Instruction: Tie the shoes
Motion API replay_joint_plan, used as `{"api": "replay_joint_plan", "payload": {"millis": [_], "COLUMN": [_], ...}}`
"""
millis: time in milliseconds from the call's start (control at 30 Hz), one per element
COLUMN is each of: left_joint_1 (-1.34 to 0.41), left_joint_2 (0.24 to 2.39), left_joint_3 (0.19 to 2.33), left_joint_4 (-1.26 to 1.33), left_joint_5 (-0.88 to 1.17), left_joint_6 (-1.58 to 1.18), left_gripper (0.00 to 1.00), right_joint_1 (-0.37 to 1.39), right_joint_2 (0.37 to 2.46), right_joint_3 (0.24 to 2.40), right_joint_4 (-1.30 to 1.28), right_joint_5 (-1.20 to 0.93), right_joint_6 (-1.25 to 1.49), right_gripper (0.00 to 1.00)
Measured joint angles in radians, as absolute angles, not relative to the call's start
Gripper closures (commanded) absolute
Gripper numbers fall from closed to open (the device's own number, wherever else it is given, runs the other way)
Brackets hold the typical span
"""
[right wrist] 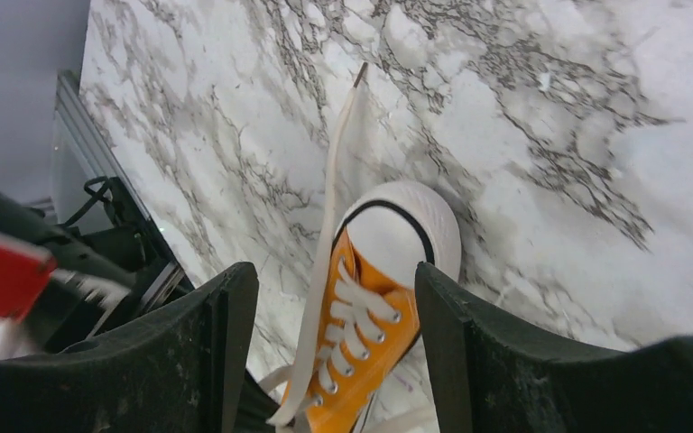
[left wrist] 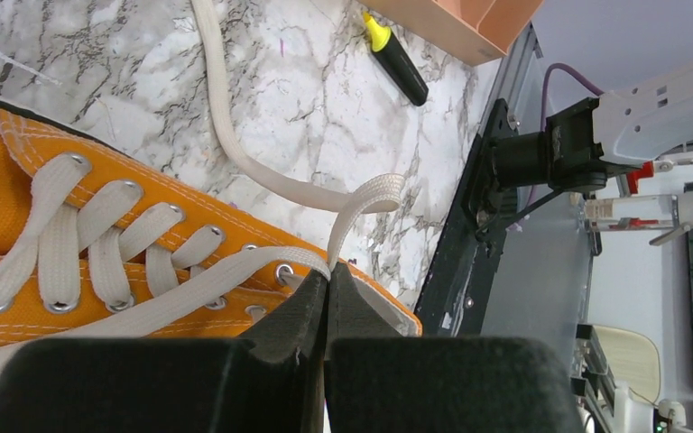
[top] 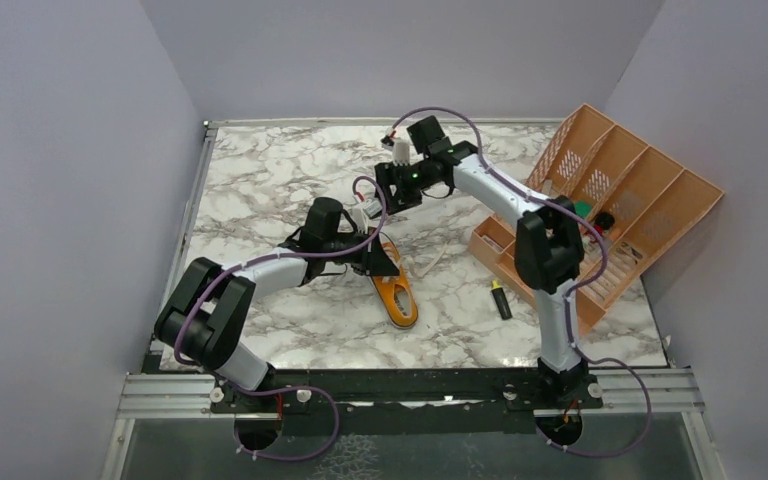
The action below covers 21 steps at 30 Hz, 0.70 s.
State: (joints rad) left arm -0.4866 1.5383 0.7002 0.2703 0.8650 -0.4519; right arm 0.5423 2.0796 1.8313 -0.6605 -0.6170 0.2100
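Observation:
One of the shoes, an orange low-top sneaker with a white toe cap, lies on the marble table with its toe away from the arms' bases. My left gripper is shut on a white lace right at the top eyelets. From the pinch that lace folds over and trails off across the table. My right gripper hangs open above the sneaker and holds nothing. A second lace runs along the shoe and out past the toe, flat on the table.
An orange divided rack leans at the right side with small items in it. A black and yellow highlighter lies near its front corner. Walls close in the left, back and right; a metal rail runs along the near edge.

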Motion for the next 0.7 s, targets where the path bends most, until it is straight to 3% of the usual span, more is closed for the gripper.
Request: {"api": "replay_joint_plan", "payload": {"millis": [233, 700], "left_joint_1": [-0.487, -0.493], "left_joint_2": [1.53, 1.528], "left_joint_3": [0.7, 0.695], "left_joint_4": [0.253, 0.265], "left_joint_5": [0.828, 0.818], "left_joint_6": [-0.46, -0.474], "left_gripper": [1.0, 1.0], "right_joint_1": [0.585, 0.67], "right_joint_2": [2.304, 2.463], "right_joint_3": [1.949, 2.054], "right_joint_4": [-0.635, -0.554], "right_joint_5": [-0.734, -0.826], "right_joint_6": [0.204, 0.15], "right_gripper": [0.27, 0.32]}}
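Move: The free end of the lace lies on the table beyond the shoe's toe, about 13 cm left and 5 cm back from my right hand, some 14 cm below. The shoe's toe is about 6 cm back, 1 cm left and 12 cm down; my left fingertips, pinching lace, sit about 14 cm back, 4 cm right and 4 cm lower. From my left hand that lace end is some 8 cm ahead, 16 cm left and 10 cm below. I bring my open, empty right hand down first and then increasingly left, about 9 cm each way and a little back, past the toe towards the loose lace end. My right wrist turns some 15 degrees counter-clockwise and its fingers stay open, while my left hand stays nearly still above the shoe and keeps its shut pinch on the lace. ##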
